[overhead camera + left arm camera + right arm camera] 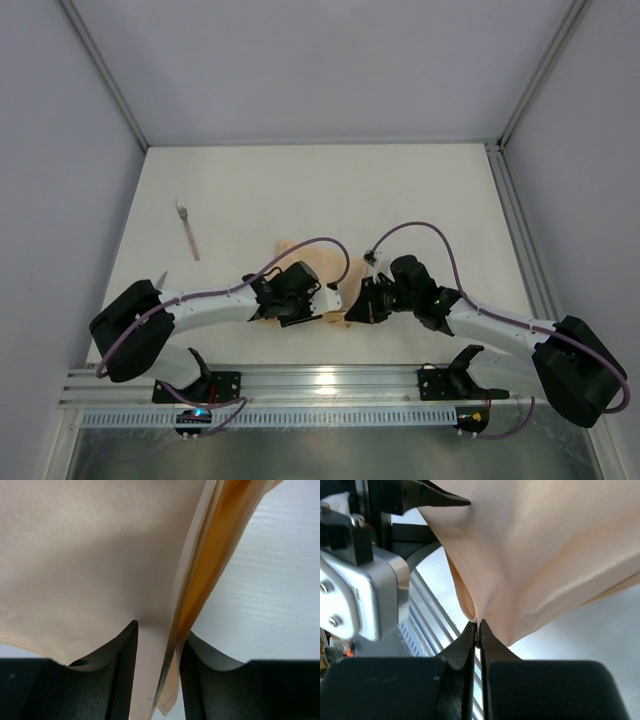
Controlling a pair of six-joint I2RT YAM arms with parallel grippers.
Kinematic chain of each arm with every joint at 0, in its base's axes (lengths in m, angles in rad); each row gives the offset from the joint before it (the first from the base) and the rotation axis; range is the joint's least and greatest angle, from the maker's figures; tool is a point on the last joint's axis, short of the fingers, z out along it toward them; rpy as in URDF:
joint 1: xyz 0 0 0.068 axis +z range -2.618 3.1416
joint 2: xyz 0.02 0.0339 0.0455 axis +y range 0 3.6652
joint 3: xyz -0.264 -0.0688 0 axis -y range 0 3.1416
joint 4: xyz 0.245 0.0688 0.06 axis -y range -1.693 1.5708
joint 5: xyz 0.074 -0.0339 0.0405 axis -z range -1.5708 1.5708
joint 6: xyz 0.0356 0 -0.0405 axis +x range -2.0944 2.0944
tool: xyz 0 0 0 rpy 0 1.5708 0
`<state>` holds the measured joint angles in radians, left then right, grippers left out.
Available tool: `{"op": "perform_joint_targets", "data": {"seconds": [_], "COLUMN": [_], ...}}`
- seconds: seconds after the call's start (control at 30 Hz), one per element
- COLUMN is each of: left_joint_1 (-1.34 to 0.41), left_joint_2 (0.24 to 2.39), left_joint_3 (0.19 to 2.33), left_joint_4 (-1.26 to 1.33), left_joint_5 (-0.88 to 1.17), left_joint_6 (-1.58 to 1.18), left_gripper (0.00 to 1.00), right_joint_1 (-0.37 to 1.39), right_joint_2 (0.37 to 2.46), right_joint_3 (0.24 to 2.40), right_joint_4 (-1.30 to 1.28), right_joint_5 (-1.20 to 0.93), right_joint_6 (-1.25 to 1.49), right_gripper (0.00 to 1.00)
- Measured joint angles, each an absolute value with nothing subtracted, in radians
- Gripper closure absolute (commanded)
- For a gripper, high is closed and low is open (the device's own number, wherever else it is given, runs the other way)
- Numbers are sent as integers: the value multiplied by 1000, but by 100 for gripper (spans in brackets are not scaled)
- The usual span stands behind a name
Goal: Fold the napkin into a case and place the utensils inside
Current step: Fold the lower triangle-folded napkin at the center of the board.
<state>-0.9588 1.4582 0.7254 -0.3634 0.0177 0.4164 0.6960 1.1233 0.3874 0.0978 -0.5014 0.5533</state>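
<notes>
The peach-orange napkin lies bunched near the table's front middle, between both grippers. My right gripper is shut on a folded edge of the napkin, which hangs lifted off the table. My left gripper has its fingers apart, and the napkin with a doubled orange edge runs down between them, against the right finger. From above, the left gripper and right gripper almost meet at the cloth's near edge. One pink-handled utensil lies far left. A grey tip pokes out beside the left arm.
An aluminium rail runs along the near edge under both arm bases. Grey walls and frame posts close in the white table. The left arm's black finger shows close by in the right wrist view.
</notes>
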Motion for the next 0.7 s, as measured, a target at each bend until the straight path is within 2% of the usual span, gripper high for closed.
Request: {"op": "perform_joint_targets", "data": {"seconds": [0.2, 0.5, 0.53, 0.63, 0.67, 0.7], "left_joint_1": [-886, -803, -790, -760, -752, -747], "left_joint_2": [1399, 1359, 1354, 1340, 1333, 1325], "left_joint_3": [683, 661, 658, 654, 654, 654], "left_joint_4": [-412, -484, -492, -524, -538, -554], "left_joint_5": [5, 3, 7, 29, 41, 57], "left_joint_6": [472, 539, 546, 565, 575, 585], "left_gripper": [68, 70, 72, 89, 100, 100], "right_joint_1": [688, 672, 672, 670, 670, 670], "right_joint_2": [1123, 1123, 1123, 1123, 1124, 1124], "right_joint_3": [370, 357, 354, 346, 346, 345], "right_joint_4": [99, 101, 102, 104, 104, 104], "right_joint_5": [-502, -514, -516, -522, -524, -525], "right_joint_6": [556, 556, 557, 557, 557, 557], "right_gripper": [97, 97, 97, 97, 97, 97]}}
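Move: Between the left hand's half-open fingers runs the napkin's near folded edge; its left end, the aim, lies about 8 cm to that hand's left, level with it and perhaps 1 cm lower. The napkin's far left corner is some 16 cm ahead and 6 cm left, and the knife about 7 cm ahead and 31 cm left. From the right hand, already gripping the right end, the left end lies roughly 17 cm left, 1 cm ahead and 5 cm lower. Sliding left along the near folded edge, low over the board and with almost no change in height, the left hand travels about 8 cm away from the right gripper, fingers still part-open around the cloth; as it reaches the left end they shut and pinch the fold. The right hand keeps its pinch on the other end, easing down and to the right by 1 to 2 cm. ##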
